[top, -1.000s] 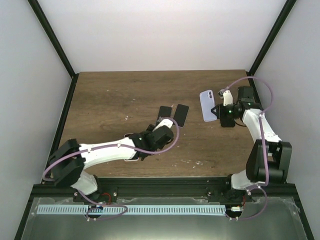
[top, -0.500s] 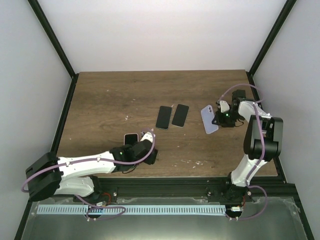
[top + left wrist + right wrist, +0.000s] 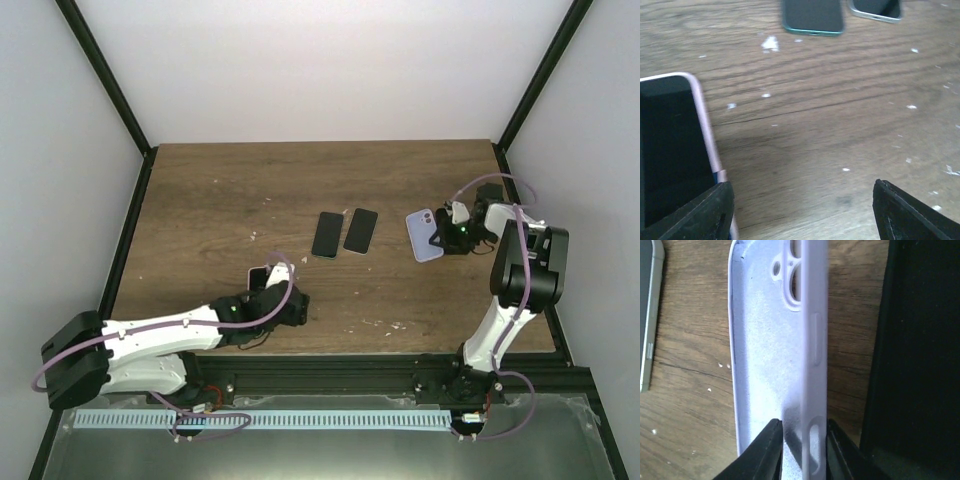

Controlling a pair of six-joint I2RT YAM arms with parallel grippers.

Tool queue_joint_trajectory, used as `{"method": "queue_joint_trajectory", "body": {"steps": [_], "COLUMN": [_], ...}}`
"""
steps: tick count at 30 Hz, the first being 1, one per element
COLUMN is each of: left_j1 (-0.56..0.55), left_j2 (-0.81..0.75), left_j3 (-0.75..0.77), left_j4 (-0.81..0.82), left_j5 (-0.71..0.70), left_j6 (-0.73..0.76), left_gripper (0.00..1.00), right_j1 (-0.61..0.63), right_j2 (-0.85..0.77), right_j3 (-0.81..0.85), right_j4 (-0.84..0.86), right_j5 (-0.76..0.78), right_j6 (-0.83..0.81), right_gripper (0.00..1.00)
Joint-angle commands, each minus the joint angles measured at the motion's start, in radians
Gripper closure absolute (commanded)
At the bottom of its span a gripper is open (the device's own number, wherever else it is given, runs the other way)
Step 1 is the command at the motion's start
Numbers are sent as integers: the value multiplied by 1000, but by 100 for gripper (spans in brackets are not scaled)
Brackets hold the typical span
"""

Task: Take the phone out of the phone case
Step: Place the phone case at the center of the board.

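The phone (image 3: 670, 150), dark screen up with a pink rim, lies flat on the table (image 3: 200, 200) just left of my left gripper (image 3: 800, 212); it also shows in the top view as the phone (image 3: 261, 276). That left gripper (image 3: 281, 291) is open and holds nothing, its left finger right by the phone's edge. The lilac phone case (image 3: 765, 355), empty with its camera cut-outs showing, lies at the right as the case (image 3: 423, 236). My right gripper (image 3: 802, 447) straddles the case's side wall, slightly open, with a gap on the inner side; in the top view the right gripper (image 3: 443, 238) sits at the case's right edge.
Two more dark phones lie side by side mid-table: one (image 3: 327, 235) with a teal edge (image 3: 812, 17), the other (image 3: 361, 230) silver-edged (image 3: 875, 9). A black surface (image 3: 915, 360) fills the right of the right wrist view. Black posts frame the table.
My left arm drew back toward the near left, leaving the phone on the table, and its jaws widened. The right gripper lowered the case flat and its jaws loosened.
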State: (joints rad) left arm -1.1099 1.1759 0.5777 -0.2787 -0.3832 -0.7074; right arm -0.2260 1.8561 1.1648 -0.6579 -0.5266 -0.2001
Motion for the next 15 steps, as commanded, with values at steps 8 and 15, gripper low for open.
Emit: {"method": "queue_joint_trajectory", "body": {"steps": [8, 15], "left_j1": [130, 331], "left_j2": [-61, -16], "left_j3": [3, -3], "left_j4": [-266, -202], "left_j5": [-160, -98], "left_j6": [-221, -133], "left_gripper": [0, 0], "right_j1": [-10, -6], "right_j2": [-223, -420], "right_j3": [-85, -107], "right_j4": [123, 100], "right_j5": [94, -88], "right_j6": [19, 22], "right_gripper": [42, 35]}}
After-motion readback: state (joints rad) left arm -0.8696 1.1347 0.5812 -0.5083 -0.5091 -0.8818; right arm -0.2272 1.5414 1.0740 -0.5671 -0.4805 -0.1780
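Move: The left hand's thing, the pink-cased phone, lies about 9 cm to its left and 5 cm ahead, some 6 cm below; the green phone is roughly 20 cm ahead and 7 cm to its right. The lavender case the right hand is setting down has its middle some 3 cm left and 2 cm ahead of that hand, 1 cm lower, with the black case about 5 cm right and 2 cm ahead, and the grey phone about 22 cm left and 2 cm ahead. Leftwards, with a smaller reach forward, the left hand sweeps about 10 cm low over the table until its fingers straddle the pink-cased phone from above, turning some 25 degrees counter-clockwise and spreading to full width. The right hand opens off the lavender case's right edge, lingers briefly, then climbs over 8 cm straight up, its fingers swinging forward. ##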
